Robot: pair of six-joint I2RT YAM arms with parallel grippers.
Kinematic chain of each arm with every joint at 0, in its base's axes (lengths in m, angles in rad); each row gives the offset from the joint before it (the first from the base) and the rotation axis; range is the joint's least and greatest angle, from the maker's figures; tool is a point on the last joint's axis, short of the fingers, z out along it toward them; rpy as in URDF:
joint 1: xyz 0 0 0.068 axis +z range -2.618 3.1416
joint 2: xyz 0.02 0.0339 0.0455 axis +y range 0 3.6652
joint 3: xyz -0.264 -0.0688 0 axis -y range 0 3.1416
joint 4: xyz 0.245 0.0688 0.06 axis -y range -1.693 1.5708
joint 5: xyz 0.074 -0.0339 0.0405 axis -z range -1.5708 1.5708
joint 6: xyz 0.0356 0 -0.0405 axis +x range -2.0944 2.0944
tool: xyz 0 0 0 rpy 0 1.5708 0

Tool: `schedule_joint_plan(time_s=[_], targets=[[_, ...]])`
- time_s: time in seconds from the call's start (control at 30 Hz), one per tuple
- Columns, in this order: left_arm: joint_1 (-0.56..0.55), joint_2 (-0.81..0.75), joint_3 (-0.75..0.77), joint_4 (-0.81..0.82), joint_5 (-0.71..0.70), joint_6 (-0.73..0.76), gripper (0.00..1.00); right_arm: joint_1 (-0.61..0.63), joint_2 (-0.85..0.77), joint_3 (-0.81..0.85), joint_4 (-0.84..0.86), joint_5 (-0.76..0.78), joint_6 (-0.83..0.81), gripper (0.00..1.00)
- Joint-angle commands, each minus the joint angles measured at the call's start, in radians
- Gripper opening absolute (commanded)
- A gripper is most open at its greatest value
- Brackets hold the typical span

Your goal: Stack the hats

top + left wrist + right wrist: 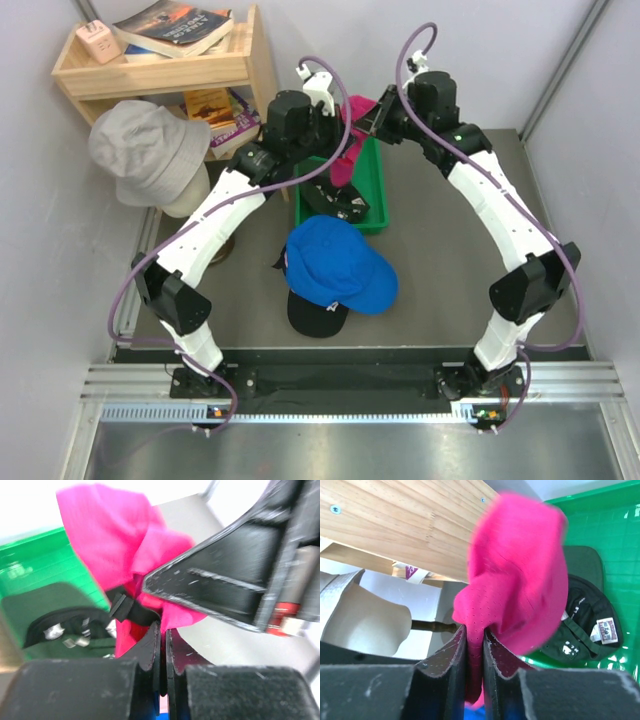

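The magenta hat (354, 128) hangs above the green bin (376, 188), pinched from both sides. My left gripper (162, 628) is shut on a fold of its fabric (115, 545), and my right gripper (475, 630) grips another fold of the same hat (520, 570). A dark green hat (585, 625) lies inside out in the bin, also in the left wrist view (65, 630). Nearer on the table, the bright blue hat (335, 262) sits on the black hat (318, 318). My left gripper (333, 128) and right gripper (372, 118) nearly meet over the bin.
A wooden shelf (160, 62) with books stands at the back left. In front of it is a mannequin head wearing a grey bucket hat (148, 150). The right gripper's finger (240, 580) fills much of the left wrist view.
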Motion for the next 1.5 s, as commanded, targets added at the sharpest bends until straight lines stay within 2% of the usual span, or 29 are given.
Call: schedule_joint_plan(time_s=[0.0,0.07,0.1,0.13,0.2,0.23,0.43,0.57,0.77,1.03,1.23,1.47], targets=[[-0.002,0.0,0.096,0.09,0.16,-0.109,0.0,-0.064,-0.129,-0.052,0.046,0.006,-0.026,0.22],[-0.013,0.009,0.088,0.094,0.198,-0.138,0.0,-0.094,-0.172,-0.094,0.042,0.001,-0.054,0.34],[-0.017,0.011,0.076,0.094,0.195,-0.144,0.0,-0.103,-0.186,-0.114,0.039,0.0,-0.059,0.45],[-0.025,0.008,0.068,0.099,0.183,-0.152,0.0,-0.121,-0.218,-0.137,0.038,-0.006,-0.059,0.51],[-0.029,-0.004,0.052,0.119,0.155,-0.181,0.0,-0.146,-0.253,-0.219,0.041,-0.048,-0.046,0.61],[-0.033,-0.008,0.047,0.129,0.14,-0.19,0.0,-0.172,-0.299,-0.252,0.05,-0.059,-0.036,0.62],[-0.062,-0.008,0.064,0.149,0.042,-0.199,0.0,-0.265,-0.543,-0.605,0.212,-0.109,0.177,0.64],[-0.086,-0.012,0.068,0.209,0.014,-0.207,0.0,-0.272,-0.635,-0.835,0.363,-0.175,0.352,0.64],[-0.105,-0.031,0.09,0.226,-0.026,-0.17,0.0,-0.279,-0.749,-1.082,0.607,-0.209,0.615,0.65],[-0.108,-0.043,0.101,0.266,-0.049,-0.141,0.0,-0.278,-0.761,-1.127,0.677,-0.224,0.811,0.65],[-0.109,-0.034,0.119,0.291,-0.015,-0.136,0.0,-0.278,-0.792,-1.265,0.869,-0.181,1.007,0.66],[-0.112,-0.046,0.118,0.314,0.006,-0.136,0.0,-0.275,-0.738,-1.297,0.972,-0.171,1.049,0.67]])
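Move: The left hand grips the magenta hat. From that hand, the blue hat on top of the stack sits some 17 cm back, 2 cm left and 18 cm below, while the dark cap in the green bin lies about 5 cm ahead, 1 cm left and 32 cm down. For the right hand, the magenta hat is right at its fingers, its middle about 3 cm back, 4 cm left and 2 cm lower; the blue hat is roughly 20 cm back, 6 cm left and 18 cm below. The right fingers open and let go of the magenta hat, and that hand goes right, then back and down, about 12 cm right, 12 back and 7 down, rolling some 50 degrees with its left side rising. The left hand keeps its pinch on the hat and draws it to the right and a little back while lifting, tilting its left side down slightly. ##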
